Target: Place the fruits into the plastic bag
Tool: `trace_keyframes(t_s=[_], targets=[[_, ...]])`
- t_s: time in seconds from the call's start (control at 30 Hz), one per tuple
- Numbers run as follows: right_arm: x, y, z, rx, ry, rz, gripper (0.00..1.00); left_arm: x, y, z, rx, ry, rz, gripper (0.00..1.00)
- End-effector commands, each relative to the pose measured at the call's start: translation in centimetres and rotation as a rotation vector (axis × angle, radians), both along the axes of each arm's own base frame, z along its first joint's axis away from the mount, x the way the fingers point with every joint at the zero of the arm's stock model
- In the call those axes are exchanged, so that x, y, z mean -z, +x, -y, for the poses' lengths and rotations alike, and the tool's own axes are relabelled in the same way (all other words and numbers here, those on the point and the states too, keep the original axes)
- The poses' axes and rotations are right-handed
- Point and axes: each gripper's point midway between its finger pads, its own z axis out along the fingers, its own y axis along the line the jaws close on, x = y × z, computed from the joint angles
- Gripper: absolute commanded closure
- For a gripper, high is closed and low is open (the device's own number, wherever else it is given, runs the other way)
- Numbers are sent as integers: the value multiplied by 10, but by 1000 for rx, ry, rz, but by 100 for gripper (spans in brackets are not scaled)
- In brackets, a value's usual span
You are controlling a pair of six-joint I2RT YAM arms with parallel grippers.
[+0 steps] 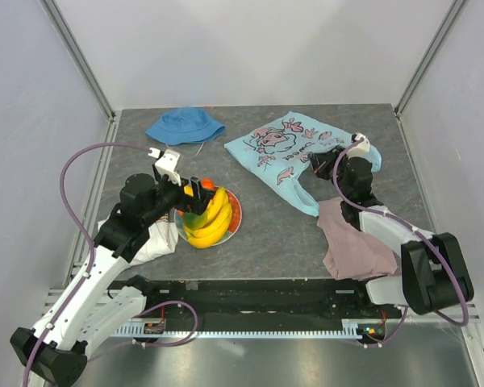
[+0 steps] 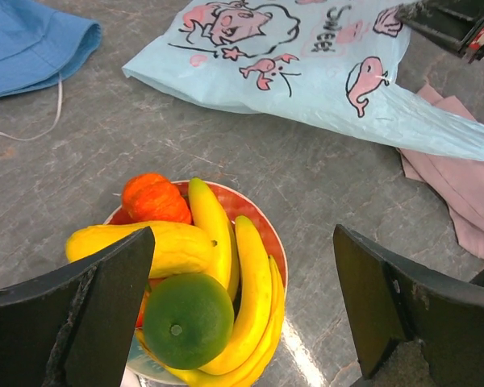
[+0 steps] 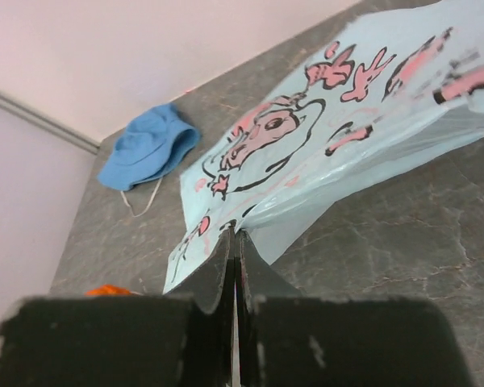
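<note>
The fruits lie heaped on a red-rimmed plate (image 2: 264,219): yellow bananas (image 2: 254,290) (image 1: 214,219), a round green fruit (image 2: 188,320), a bumpy orange-red fruit (image 2: 153,197) (image 1: 207,184) and a stubby yellow fruit (image 2: 157,246). My left gripper (image 2: 242,314) (image 1: 198,193) hangs open just above them, a finger on each side of the pile, holding nothing. The light-blue plastic bag (image 1: 278,149) (image 2: 306,64) (image 3: 323,137) is partly lifted at the back of the table. My right gripper (image 3: 236,234) (image 1: 321,161) is shut on the bag's near edge, pinching the thin plastic at its tips.
A blue bucket hat (image 1: 184,125) (image 2: 32,40) (image 3: 149,145) lies at the back left. A pink cloth (image 1: 351,242) (image 2: 460,193) lies under the right arm, near the front right. A white cloth (image 1: 157,242) sits under the left arm beside the plate.
</note>
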Motion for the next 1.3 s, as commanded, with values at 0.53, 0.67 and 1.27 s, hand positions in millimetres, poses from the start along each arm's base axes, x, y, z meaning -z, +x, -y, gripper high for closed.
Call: trace_keyframes(t_s=[0.53,0.67,1.27], targets=[[34,-87,-69,-338,32,-211,100,-3,4,106,244,-160,-18,5],[33,-94,-72,-340,53,-220,100,20,10,136,301,-146,-59,5],[23,-99,-79,-339,95,-218,100,63,13,219,433,-122,-92,5]])
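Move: The left hand hangs open high over the near side of the fruit bowl, whose middle is about 6 cm ahead, 1 cm left and 20 cm below. The plastic bag's pinched edge is some 15 cm ahead, 32 cm right and 7 cm lower. The right hand already holds that edge; from it the bag's middle lies about 13 cm ahead, 5 cm left and 16 cm down, and the pink cloth some 16 cm back, 17 cm right and 17 cm below. Back and leftwards by about 12 cm, sinking a little overall, the right hand keeps its pinch on the bag's edge and drags the bag along, turning counter-clockwise and nosing down, then nearly stops. Meanwhile the left hand sweeps some 20 cm right, away from the fruit, dropping mostly in the second half, swinging clockwise about 25 degrees with its fingers still wide open, and comes close to the pinched edge. ##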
